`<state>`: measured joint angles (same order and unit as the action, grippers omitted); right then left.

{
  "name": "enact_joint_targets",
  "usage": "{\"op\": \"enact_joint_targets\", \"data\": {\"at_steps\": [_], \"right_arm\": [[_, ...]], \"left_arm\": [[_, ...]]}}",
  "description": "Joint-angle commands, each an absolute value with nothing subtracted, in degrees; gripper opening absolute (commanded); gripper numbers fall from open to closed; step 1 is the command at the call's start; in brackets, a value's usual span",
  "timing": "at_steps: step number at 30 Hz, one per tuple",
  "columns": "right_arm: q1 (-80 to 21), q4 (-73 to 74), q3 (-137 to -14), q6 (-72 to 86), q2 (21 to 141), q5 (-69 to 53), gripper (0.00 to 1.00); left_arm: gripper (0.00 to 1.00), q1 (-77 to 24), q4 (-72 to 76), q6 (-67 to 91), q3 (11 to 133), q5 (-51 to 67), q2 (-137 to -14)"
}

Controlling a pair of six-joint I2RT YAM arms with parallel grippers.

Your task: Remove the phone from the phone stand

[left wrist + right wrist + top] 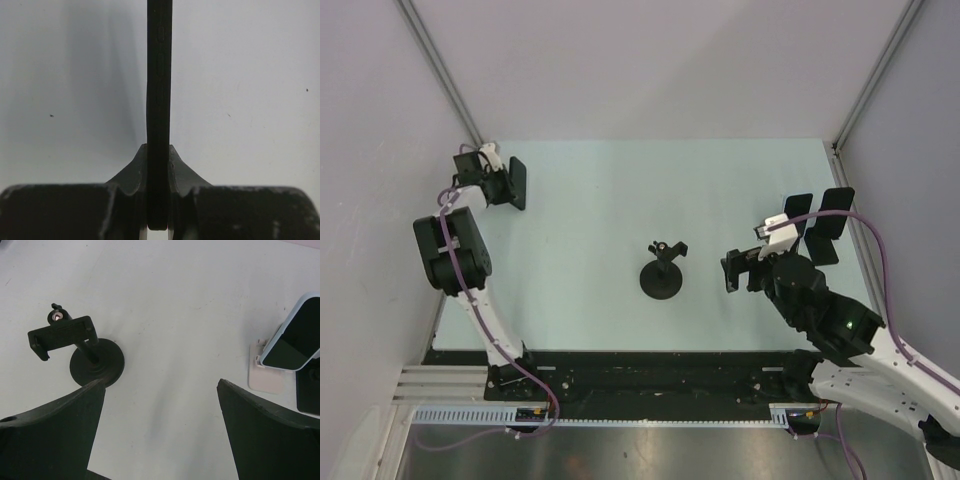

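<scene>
The black phone is off the stand, held upright at the table's far left by my left gripper. In the left wrist view the phone shows edge-on, pinched between the two fingers of the left gripper, which is shut on it. The black phone stand stands mid-table on its round base, its clamp empty. In the right wrist view the stand lies left of my right gripper, which hangs open over bare table. In the top view the right gripper sits just right of the stand.
Other dark phones stand at the table's right edge behind the right arm. One of them, a phone in a pale case, leans over a white pad. Grey walls enclose the table on three sides.
</scene>
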<state>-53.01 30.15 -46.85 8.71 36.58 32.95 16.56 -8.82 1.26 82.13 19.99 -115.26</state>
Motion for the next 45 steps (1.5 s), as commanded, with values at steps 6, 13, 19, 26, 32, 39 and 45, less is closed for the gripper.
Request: {"op": "enact_joint_targets", "data": {"at_steps": [6,13,19,26,32,39,45], "right_arm": [[-52.3,27.51,-46.76,7.38,37.44,30.06,1.0],[-52.21,27.6,-46.67,7.38,37.53,29.97,1.0],[-52.29,27.6,-46.67,7.3,37.53,29.71,1.0],[-52.29,27.6,-46.67,7.47,37.53,29.44,1.0],[-52.29,27.6,-46.67,7.65,37.71,29.27,1.0],[-52.29,27.6,-46.67,7.73,37.79,29.36,1.0],[-52.38,27.78,-46.67,7.91,37.79,29.44,1.0]], "left_arm": [[0.01,21.53,-18.01,-3.25,94.39,30.23,-123.48],[0.23,21.71,-22.06,-3.78,98.26,26.2,-125.77],[0.5,21.71,-23.38,-4.66,97.91,19.25,-125.95],[0.77,21.71,-23.55,-4.04,97.91,13.28,-124.46],[1.0,21.27,-23.47,-2.82,97.74,9.07,-122.35],[1.0,16.62,-23.38,-3.51,97.03,0.46,-120.32],[1.0,13.89,-23.47,-5.27,96.68,-5.09,-120.94]]}}
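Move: The left hand already grips the lower end of the phone, its screen side-on. The bare spot where the phone is to lie is centred about 6 cm ahead, 5 cm left and 5 cm below; the table's left edge is level with the hand, roughly 14 cm to its left. The emptied phone stand is about 23 cm back and 41 cm right. From the right hand the laying spot is some 37 cm ahead, 63 cm left and 23 cm below. Leftward and down goes the left hand towards the table's left edge, about 8 cm over and 4 cm lower, tipping some 15 degrees further down, to lay the phone on the bare table. A third of the way along, its fingers begin to open from their grip and spread wide as it keeps going left; then it turns back right a couple of centimetres and rises slightly. ##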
